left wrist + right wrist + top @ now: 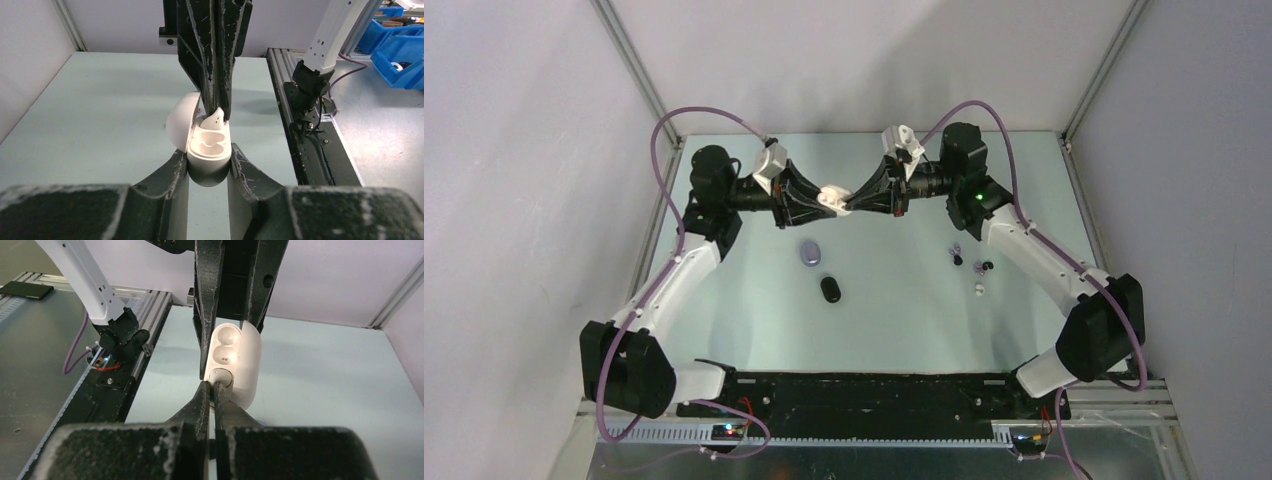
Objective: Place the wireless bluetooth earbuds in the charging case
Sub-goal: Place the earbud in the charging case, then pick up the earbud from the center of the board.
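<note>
My left gripper is shut on the base of a white charging case, held above the table with its lid swung open. My right gripper meets it from the opposite side, shut on a white earbud that sits at one socket of the case. From the left wrist the bud shows under the right fingers; the socket nearer that camera is empty. Loose earbuds lie on the table at right: lavender, black and white.
A lavender case and a black case lie shut on the pale green table below the grippers. Grey walls and aluminium posts close in the back and sides. The black base rail runs along the near edge.
</note>
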{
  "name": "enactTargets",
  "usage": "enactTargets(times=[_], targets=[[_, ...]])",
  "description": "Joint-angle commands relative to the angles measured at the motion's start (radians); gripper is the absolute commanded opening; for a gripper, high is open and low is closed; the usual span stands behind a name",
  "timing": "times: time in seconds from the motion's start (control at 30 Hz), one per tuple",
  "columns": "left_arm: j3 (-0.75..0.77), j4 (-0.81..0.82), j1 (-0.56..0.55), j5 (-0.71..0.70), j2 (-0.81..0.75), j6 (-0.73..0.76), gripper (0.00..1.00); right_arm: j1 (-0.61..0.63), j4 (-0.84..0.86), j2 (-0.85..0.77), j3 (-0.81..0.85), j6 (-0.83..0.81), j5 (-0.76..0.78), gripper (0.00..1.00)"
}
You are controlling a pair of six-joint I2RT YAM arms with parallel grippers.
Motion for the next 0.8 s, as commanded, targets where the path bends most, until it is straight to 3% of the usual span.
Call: enactTargets(times=[0.0, 0.4, 0.67, 0.77], targets=[[0.032, 0.059, -0.005, 0.005, -0.017, 0.030, 0.00, -0.006, -0.008, 0.024, 0.028, 0.034, -0.045, 0.00], [0.025, 0.035, -0.001, -0.020, -0.011, 0.037, 0.00, -0.006, -0.020, -0.098, 0.036, 0.040, 0.051, 0.32], [0.013, 0.031, 0.002, -0.048, 0.013, 0.031, 0.00, -0.044, -0.356, -0.274, 0.025, -0.143, 0.076, 0.35], [0.009, 0.028, 0.002, -0.057, 0.014, 0.025, 0.00, -0.103, -0.633, -0.319, 0.020, -0.303, 0.118, 0.36]])
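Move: The right hand, its closed fingers on the earbud, is already at the right-hand end of the open white charging case, whose middle lies about 2 cm to its left and 1 cm ahead, level with it. On the table some 28 cm below, a black oval lies 2 cm back and 3 cm to the left, a purple oval about 7 cm ahead and 8 cm left. From the left hand gripping it, the case's middle is about 2 cm right and 1 cm up. The right hand first stays almost still at the case while its fingers spread from shut to about a third open and let go of the earbud, the left hand keeping its grip on the case and drifting only about 1 cm forward. The right hand then pulls away from the case with gathering speed, about 5 cm to the right while rising almost as much and drawing back some 4 cm, the fingers staying parted and the wrist hardly turning. ##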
